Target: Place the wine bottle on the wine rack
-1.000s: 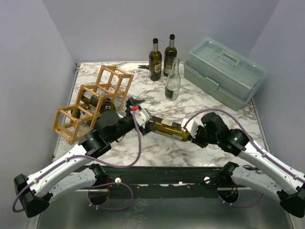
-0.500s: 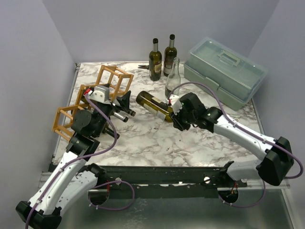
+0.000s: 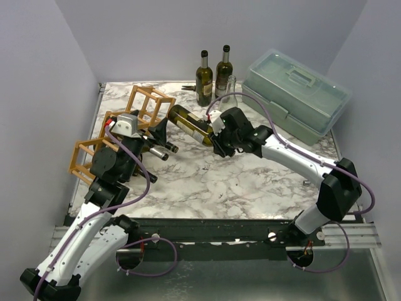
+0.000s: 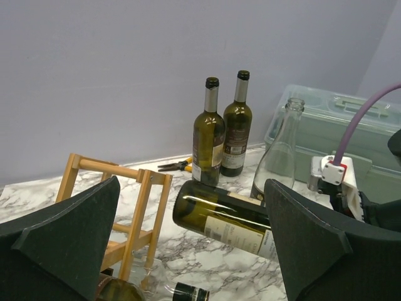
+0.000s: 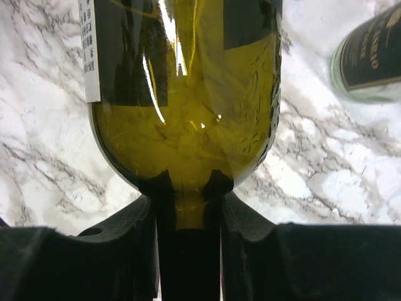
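Observation:
A dark green wine bottle [image 3: 188,123] hangs level above the marble table, base toward the wine rack [image 3: 141,106]. My right gripper [image 3: 213,135] is shut on its neck; in the right wrist view the fingers [image 5: 141,238] clamp the neck below the shoulder [image 5: 188,94]. The light-brown stick rack [image 4: 116,207] stands at the left and holds several other bottles lying down [image 3: 164,150]. My left gripper [image 3: 153,150] stands open beside the rack, holding nothing. In the left wrist view the held bottle [image 4: 225,216] shows between its fingers [image 4: 326,244], a short way beyond them.
Two upright dark bottles [image 3: 204,78] [image 3: 223,72] and a clear empty bottle [image 3: 229,94] stand at the back. The pale green toolbox [image 3: 294,94] fills the back right. Pliers [image 4: 175,166] lie near the back wall. A labelled bottle [image 5: 369,56] shows beyond the held one.
My right arm has carried the bottle left toward the rack. The left gripper drew back from the bottle's base to the rack, staying open.

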{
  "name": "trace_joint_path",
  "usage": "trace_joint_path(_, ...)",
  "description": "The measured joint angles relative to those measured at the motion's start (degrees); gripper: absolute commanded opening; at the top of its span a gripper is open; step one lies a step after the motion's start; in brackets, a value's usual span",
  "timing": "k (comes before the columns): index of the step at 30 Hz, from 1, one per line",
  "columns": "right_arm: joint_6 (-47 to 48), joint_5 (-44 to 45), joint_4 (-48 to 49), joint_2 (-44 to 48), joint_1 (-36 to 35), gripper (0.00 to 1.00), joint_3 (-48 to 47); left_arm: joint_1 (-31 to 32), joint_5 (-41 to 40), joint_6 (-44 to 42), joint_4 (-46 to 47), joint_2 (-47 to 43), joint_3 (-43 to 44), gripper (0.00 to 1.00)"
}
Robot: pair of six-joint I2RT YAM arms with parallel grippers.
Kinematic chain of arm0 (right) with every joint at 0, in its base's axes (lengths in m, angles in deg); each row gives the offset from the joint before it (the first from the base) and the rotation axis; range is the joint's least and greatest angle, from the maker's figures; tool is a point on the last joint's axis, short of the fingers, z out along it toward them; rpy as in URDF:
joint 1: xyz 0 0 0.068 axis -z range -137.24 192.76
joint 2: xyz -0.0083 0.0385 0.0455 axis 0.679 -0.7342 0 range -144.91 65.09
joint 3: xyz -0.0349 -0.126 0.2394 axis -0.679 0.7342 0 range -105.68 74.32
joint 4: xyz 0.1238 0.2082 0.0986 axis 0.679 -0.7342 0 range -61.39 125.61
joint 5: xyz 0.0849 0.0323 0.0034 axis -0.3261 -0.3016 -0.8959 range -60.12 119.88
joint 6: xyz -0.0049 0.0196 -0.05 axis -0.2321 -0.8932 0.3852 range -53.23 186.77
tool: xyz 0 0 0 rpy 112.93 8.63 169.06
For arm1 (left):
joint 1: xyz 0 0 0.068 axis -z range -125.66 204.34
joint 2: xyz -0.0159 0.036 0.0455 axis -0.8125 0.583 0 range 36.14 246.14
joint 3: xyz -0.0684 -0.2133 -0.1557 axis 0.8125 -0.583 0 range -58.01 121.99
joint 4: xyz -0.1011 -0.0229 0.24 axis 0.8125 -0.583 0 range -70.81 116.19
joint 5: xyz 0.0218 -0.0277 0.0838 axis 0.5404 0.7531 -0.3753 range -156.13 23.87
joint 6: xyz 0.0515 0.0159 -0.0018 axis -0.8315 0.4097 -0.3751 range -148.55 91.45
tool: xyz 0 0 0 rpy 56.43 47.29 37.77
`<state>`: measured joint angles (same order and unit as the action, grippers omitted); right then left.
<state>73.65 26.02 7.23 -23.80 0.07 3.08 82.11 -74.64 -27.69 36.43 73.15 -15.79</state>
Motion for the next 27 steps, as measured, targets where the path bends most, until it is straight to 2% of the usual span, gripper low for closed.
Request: trace_joint_path(27, 0.28, -0.33, 2.19, -14.58, -2.82, 0.0, -12.55, -0.39, -1.01, 0.33, 0.02, -2.08, -0.02, 0.98)
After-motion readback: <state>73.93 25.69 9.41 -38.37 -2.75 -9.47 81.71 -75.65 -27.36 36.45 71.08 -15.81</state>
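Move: The right hand holds the wine bottle by its neck, with the base pointing forward-left; the rack's empty top opening is about 22 cm to its left and 14 cm ahead, roughly level. The clear bottle stands some 15 cm ahead and 3 cm right, and the nearer dark bottle about 25 cm ahead and 6 cm left. Necks of racked bottles lie roughly 19 cm left, 1 cm ahead and 5 cm lower. From the left hand, that opening is about 20 cm ahead, 3 cm right and 20 cm down. Keeping its grip on the neck, the right hand carries the bottle base-first some 6 cm left and 3 cm forward towards the rack's top opening, dipping about 2 cm early on and then running almost level. The wrist holds its attitude throughout, so the bottle travels nearly along its own length, its base passing in behind the rack's near upright. ##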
